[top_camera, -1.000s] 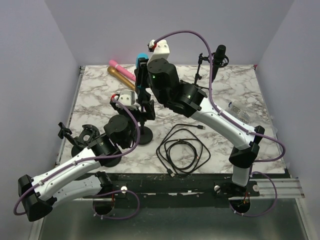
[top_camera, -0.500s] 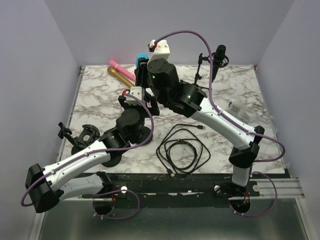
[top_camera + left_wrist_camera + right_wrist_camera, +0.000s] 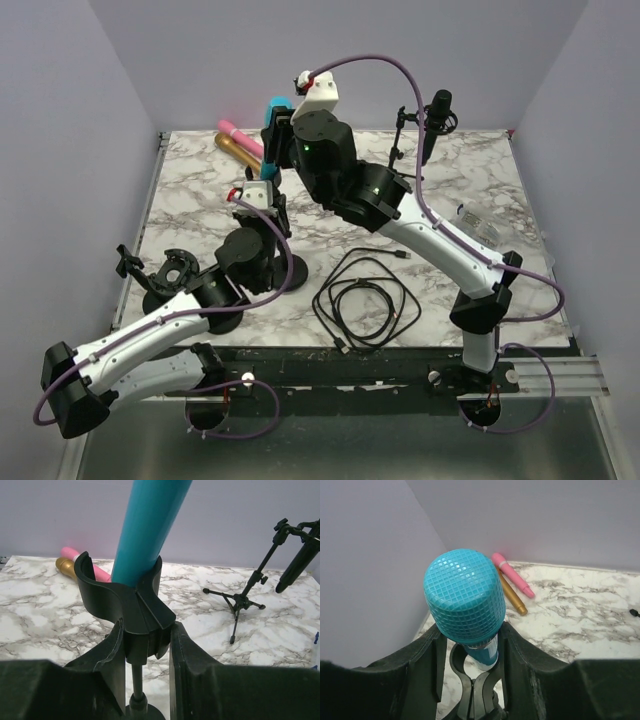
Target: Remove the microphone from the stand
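A teal microphone (image 3: 277, 108) stands tilted in the black clip (image 3: 129, 602) of a small stand with a round base (image 3: 292, 270) at mid-table. Its mesh head (image 3: 465, 597) fills the right wrist view, and its teal body (image 3: 150, 525) runs down into the clip in the left wrist view. My right gripper (image 3: 470, 630) is shut on the microphone just below the head, also seen from above (image 3: 278, 132). My left gripper (image 3: 146, 632) is shut on the clip's neck, with the stand's rod below it, and shows in the top view (image 3: 266, 212).
A pink microphone (image 3: 238, 134) and a gold one (image 3: 240, 152) lie at the back left. A black microphone on a tripod stand (image 3: 435, 115) is at the back right. A coiled black cable (image 3: 365, 300) lies front centre. Another black stand (image 3: 170, 275) sits at the left edge.
The right gripper and the teal microphone's head have shifted slightly up and left. The left gripper swung toward the stand and now sits around the clip's neck.
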Controlling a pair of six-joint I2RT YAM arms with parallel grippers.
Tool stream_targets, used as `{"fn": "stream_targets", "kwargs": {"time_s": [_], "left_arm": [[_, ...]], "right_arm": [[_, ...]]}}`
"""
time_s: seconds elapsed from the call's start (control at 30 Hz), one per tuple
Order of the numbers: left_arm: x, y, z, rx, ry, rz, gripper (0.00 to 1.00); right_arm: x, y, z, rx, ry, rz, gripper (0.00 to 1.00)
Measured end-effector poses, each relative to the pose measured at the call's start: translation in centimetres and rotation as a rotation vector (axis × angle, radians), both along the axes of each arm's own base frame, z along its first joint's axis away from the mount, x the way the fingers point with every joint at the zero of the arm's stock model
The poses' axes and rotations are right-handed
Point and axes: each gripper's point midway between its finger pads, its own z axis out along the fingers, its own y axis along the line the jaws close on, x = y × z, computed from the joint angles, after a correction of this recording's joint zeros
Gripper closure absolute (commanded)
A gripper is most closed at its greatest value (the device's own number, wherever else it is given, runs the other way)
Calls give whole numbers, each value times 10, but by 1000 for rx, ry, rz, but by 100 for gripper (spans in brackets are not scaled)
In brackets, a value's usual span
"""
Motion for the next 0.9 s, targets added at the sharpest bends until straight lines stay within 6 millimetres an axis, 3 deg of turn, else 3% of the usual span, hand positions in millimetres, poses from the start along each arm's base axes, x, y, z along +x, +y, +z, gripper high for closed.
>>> {"fn": "stream_targets", "kwargs": {"time_s": [0.27, 0.4, 0.53, 0.63, 0.7, 0.8, 0.9], "left_arm": [[-20, 14, -6, -42, -43, -69, 99], [-25, 8, -7, -23, -55, -126, 56], [-25, -3, -7, 15, -24, -182, 32], [-28, -13, -9, 2, 29, -226, 10], [-32, -17, -20, 10, 80, -251, 2], [-41, -17, -37, 32, 164, -293, 1], [-52, -15, -36, 35, 213, -336, 1]], "right_arm": [[-7, -15, 62, 113, -111, 3, 99], [-16, -42, 93, 144, -177, -20, 99], [-30, -90, 108, 144, -233, -78, 99], [-43, -131, 96, 126, -246, -131, 99], [-51, -155, 79, 108, -241, -164, 99], [-57, -176, 47, 62, -224, -196, 99], [-56, -180, 14, -9, -202, -208, 99]]}}
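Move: The right hand already holds the blue microphone just under its head, the microphone's middle about 5 cm below the hand, 1 cm back and 1 cm left. Its lower end is still in the stand's clip, about 10 cm below, 2 cm back and 3 cm left. The cable coil lies some 20 cm right, 11 cm back and 42 cm down. The left fingers are shut on the clip, whose ring is about 3 cm straight ahead and 1 cm up; the microphone's middle is 4 cm ahead, 1 cm right and 6 cm up. The right hand keeps its grip and draws the blue microphone up out of the clip by roughly 10 cm, wrist tipping back, then swings it about 18 cm right and some 5 cm back, away from the stand, sinking again almost to its starting height and turning slightly clockwise. The left hand first keeps its pinch on the clip while easing back a little, then opens its fingers wide, lets go, and backs off and sinks to about 5 cm back and 3 to 4 cm lower, turning some 20 degrees clockwise and tipping down. ##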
